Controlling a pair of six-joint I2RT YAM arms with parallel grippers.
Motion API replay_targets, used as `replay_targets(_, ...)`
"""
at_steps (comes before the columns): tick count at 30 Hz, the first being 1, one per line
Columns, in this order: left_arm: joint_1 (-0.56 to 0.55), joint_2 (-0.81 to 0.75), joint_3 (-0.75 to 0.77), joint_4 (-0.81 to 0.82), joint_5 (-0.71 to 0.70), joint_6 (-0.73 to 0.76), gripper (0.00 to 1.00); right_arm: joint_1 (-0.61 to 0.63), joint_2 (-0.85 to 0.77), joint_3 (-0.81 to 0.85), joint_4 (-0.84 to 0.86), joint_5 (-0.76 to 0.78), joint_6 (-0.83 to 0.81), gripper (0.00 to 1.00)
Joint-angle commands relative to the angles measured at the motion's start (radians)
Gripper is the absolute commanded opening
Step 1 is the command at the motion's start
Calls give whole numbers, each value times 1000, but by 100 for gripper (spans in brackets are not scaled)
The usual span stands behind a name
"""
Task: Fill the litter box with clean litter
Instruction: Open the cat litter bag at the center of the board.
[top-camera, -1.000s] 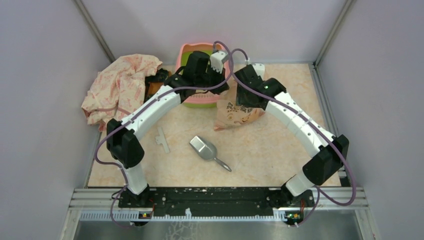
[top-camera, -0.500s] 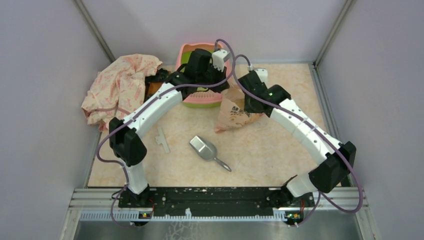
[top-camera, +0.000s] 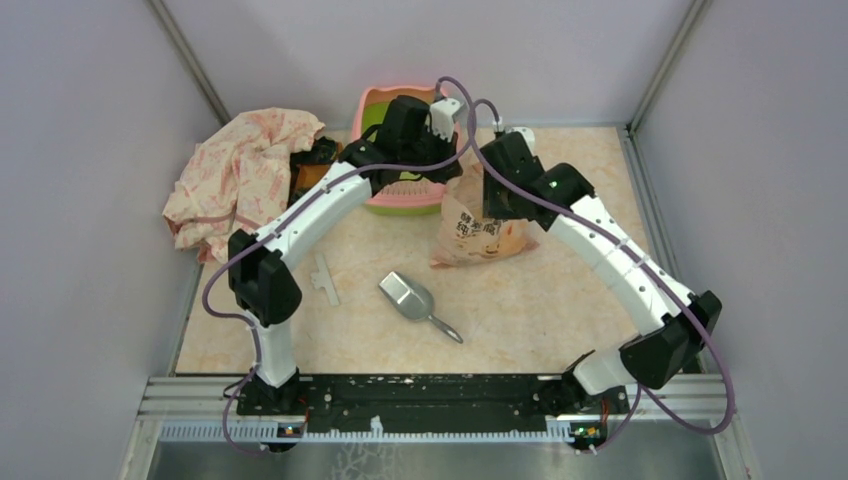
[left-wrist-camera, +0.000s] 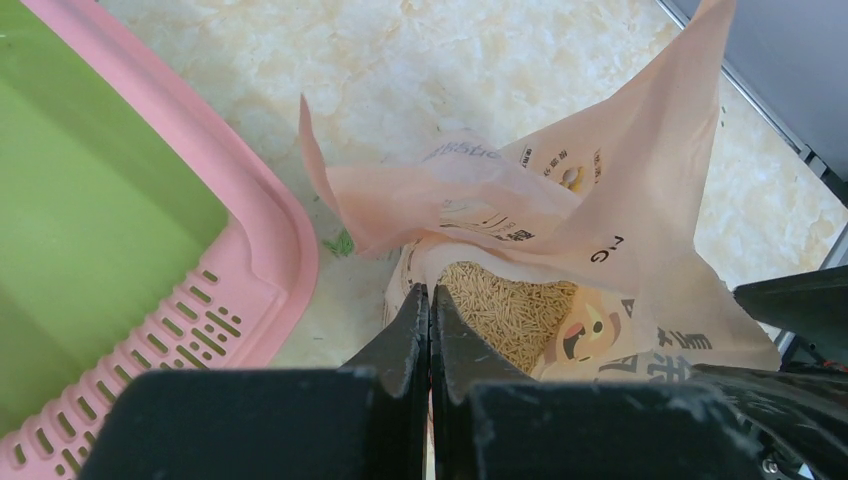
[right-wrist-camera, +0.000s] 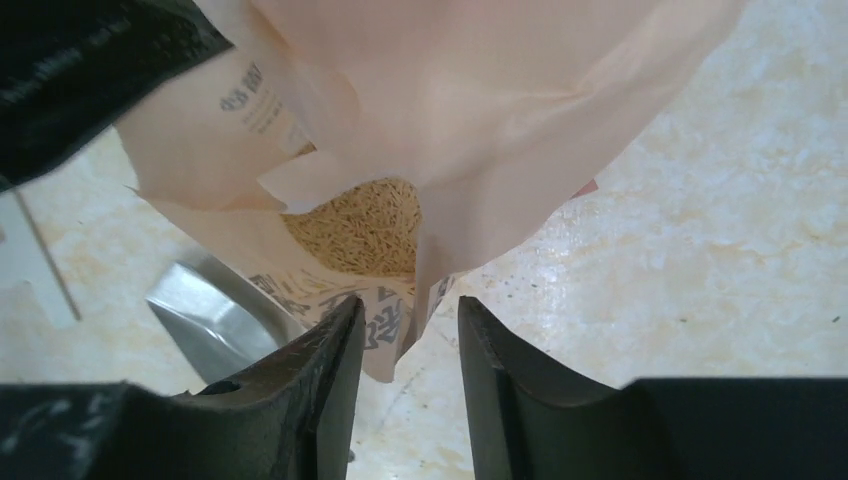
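The litter box, pink-rimmed and lime-green inside, stands at the back of the table, and its corner shows in the left wrist view. Right of it the peach bag stands with its mouth open. Tan clean litter lies inside. My left gripper is shut at the bag's mouth rim and seems to pinch the thin film. My right gripper hangs over the bag, open, with the bag's upper rim between its fingertips and untouched by them.
A silver metal scoop lies in front of the bag. A white flat strip lies left of it. A crumpled patterned cloth and a dark object sit at the back left. Grey walls stand close on three sides.
My right gripper closed and then parted again, and its arm shifted slightly rightward. The bag's top rose and its front now faces the camera. My left wrist shifted slightly right.
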Motion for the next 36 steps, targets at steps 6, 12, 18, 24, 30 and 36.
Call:
replay_targets(6, -3, -62, -42, 77, -1, 5, 0, -160, -117, 120, 64, -167, 66, 49)
replay_targets(12, -3, -118, -116, 94, 13, -2, 0, -329, -127, 112, 107, -339, 139, 84)
replay_targets(18, -3, -180, -215, 118, 14, -6, 0, -419, 9, 181, -5, -395, 276, 86)
replay_targets(24, -4, -224, -284, 146, 17, -13, 0, -442, 92, 230, -91, -403, 352, 86)
replay_targets(30, -6, -213, -282, 151, 26, -17, 0, -528, 53, 169, -83, -476, 382, 89)
replay_targets(36, -13, -195, -266, 154, 27, -18, 0, -598, 23, 123, -71, -531, 372, 93)
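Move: The right hand, its half-open fingers still around the front flap of the litter bag, has the bag's right rim about 6 cm ahead and 6 cm to its right, near its own height. The litter box lies some 14 cm ahead and 19 cm left of that hand, 20 cm lower; the scoop some 16 cm back, 18 cm left and 23 cm below. From the left hand, pinching the left rim, the right rim is level ahead, roughly 14 cm to the right at like height. The right hand lets the front flap go as its fingers spread wide, lifting about 7 cm and swinging right, then heads forward and down and finally farther right to the bag's right rim, ending some 9 cm right and 5 cm ahead of its start while the wrist rolls its left side up and turns clockwise, about 30 degrees each. The left hand, fingers kept shut on the left rim, draws it some 3 cm back and 2 cm left, away from the right rim. ##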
